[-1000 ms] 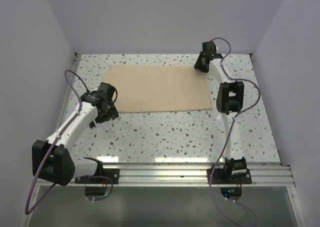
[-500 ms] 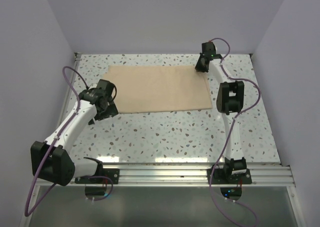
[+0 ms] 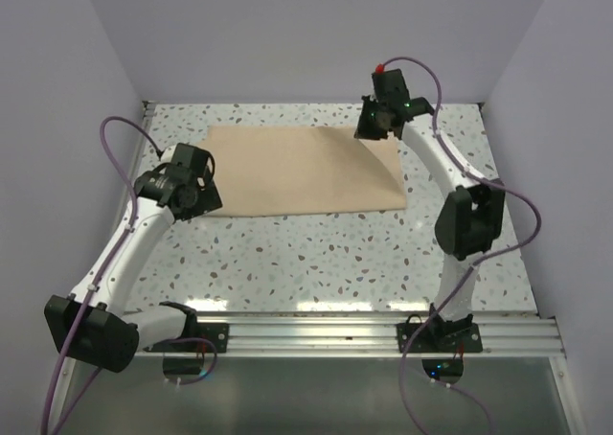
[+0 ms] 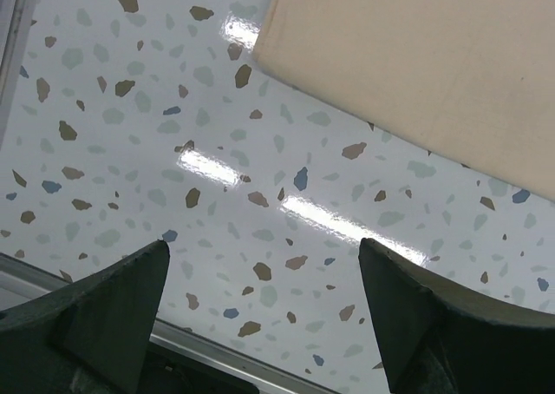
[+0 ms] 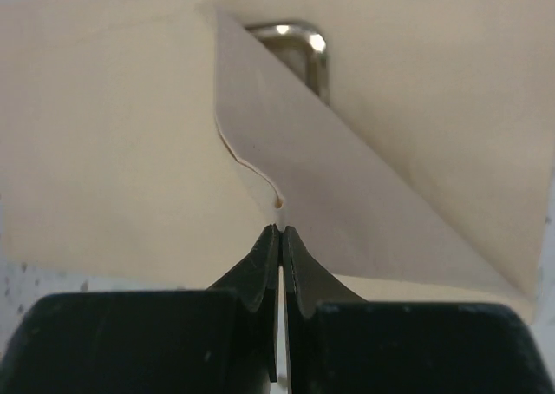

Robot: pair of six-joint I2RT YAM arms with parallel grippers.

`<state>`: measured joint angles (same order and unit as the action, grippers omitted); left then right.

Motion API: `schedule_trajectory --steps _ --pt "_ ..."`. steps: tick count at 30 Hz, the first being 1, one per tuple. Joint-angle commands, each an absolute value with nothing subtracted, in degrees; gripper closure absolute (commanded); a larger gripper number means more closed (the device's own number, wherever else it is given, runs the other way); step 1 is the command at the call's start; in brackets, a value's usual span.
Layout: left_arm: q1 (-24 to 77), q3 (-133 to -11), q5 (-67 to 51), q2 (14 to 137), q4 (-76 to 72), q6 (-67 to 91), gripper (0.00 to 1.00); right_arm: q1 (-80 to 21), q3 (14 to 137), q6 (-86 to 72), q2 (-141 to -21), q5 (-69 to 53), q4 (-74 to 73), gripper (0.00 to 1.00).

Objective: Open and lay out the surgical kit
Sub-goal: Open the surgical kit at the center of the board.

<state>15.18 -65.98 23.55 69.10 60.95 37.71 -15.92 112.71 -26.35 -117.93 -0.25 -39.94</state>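
Note:
The surgical kit's tan cloth wrap lies spread flat on the speckled table. My right gripper is at the wrap's far right corner. In the right wrist view that gripper is shut on the cloth's edge, and the raised flap folds back. Behind the flap a rounded corner of the shiny steel tray shows. My left gripper hovers by the wrap's near left corner. It stands open over bare table, the cloth lying beyond its fingers. No instruments are in view.
An aluminium rail carrying both arm bases runs along the near edge. A metal strip borders the table on the left. Pale walls close in the left, far and right sides. Terrazzo surface lies between the cloth and the rail.
My right gripper has shut on the cloth's far right corner and lifted it, moving slightly left. The left arm has swung a little to the left and further out.

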Motion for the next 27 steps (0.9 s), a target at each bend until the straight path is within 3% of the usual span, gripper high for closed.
schedule_trajectory --steps 1,5,8,10,14,19,20,21,22,27 --pt "15.2 -69.9 25.7 66.8 60.5 36.4 0.05 -22.0 101.4 -25.5 -101.8 -5.2 -46.1 1.00" --pt "15.2 -72.4 25.6 66.6 60.5 38.1 0.06 -25.8 75.8 -29.6 -81.0 -7.9 -47.8 1.00" --pt "15.3 -75.9 25.2 67.5 62.5 39.8 0.07 -26.6 64.3 -32.9 -61.8 -10.0 -54.6 1.00" --pt "15.2 -78.1 25.1 67.2 63.0 40.8 0.07 -26.6 61.4 -34.2 -48.5 -9.3 -62.9 1.00" --pt "15.2 -84.4 26.1 67.8 65.6 43.9 0.07 -26.6 59.9 -36.8 -34.3 -7.7 -76.8 1.00" --pt "15.2 -86.2 23.1 67.3 67.3 47.3 0.08 -26.6 57.5 -36.8 -26.4 -10.2 -87.2 1.00" --pt "15.3 -86.0 22.4 67.2 67.5 48.2 0.08 -26.6 57.2 -36.7 -25.4 -10.2 -88.5 0.48" --pt "15.2 -85.5 22.1 66.8 67.6 48.7 0.09 -26.5 57.1 -36.3 -25.2 -9.8 -89.9 0.10" --pt "15.3 -84.8 21.9 66.2 67.6 49.0 0.09 -26.6 57.0 -36.0 -25.0 -10.1 -91.0 0.02" --pt "15.3 -77.3 21.4 64.3 64.1 49.1 0.09 -26.5 61.7 -36.8 -27.6 -7.1 -90.2 0.02"
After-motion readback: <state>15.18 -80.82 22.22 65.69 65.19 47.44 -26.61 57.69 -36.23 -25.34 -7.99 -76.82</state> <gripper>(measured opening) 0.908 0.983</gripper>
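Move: The cloth's folded-over flap is already pinched and lifted in the right fingers. It is bound for the right-hand part of the board's near edge, about 46 cm back from that hand, 8 cm right and 15 cm below. The tray, mostly still covered, lies some 6 cm back, 13 cm left and 15 cm below; the kit's near right corner is 17 cm back, 14 cm right, equally low. From the left hand, that stretch of edge is roughly 20 cm back, 49 cm right and 14 cm down. The cloth flap is swept back off the tray by the right hand's shut fingers, quickly and almost level, about 44 cm towards the board's near edge, bowing slightly left before ending some 8 cm farther right. Slowing there, the fingers open wide and let go. The empty, open left hand rises about 10 cm, clear of the cloth, its fingers tilting up. ##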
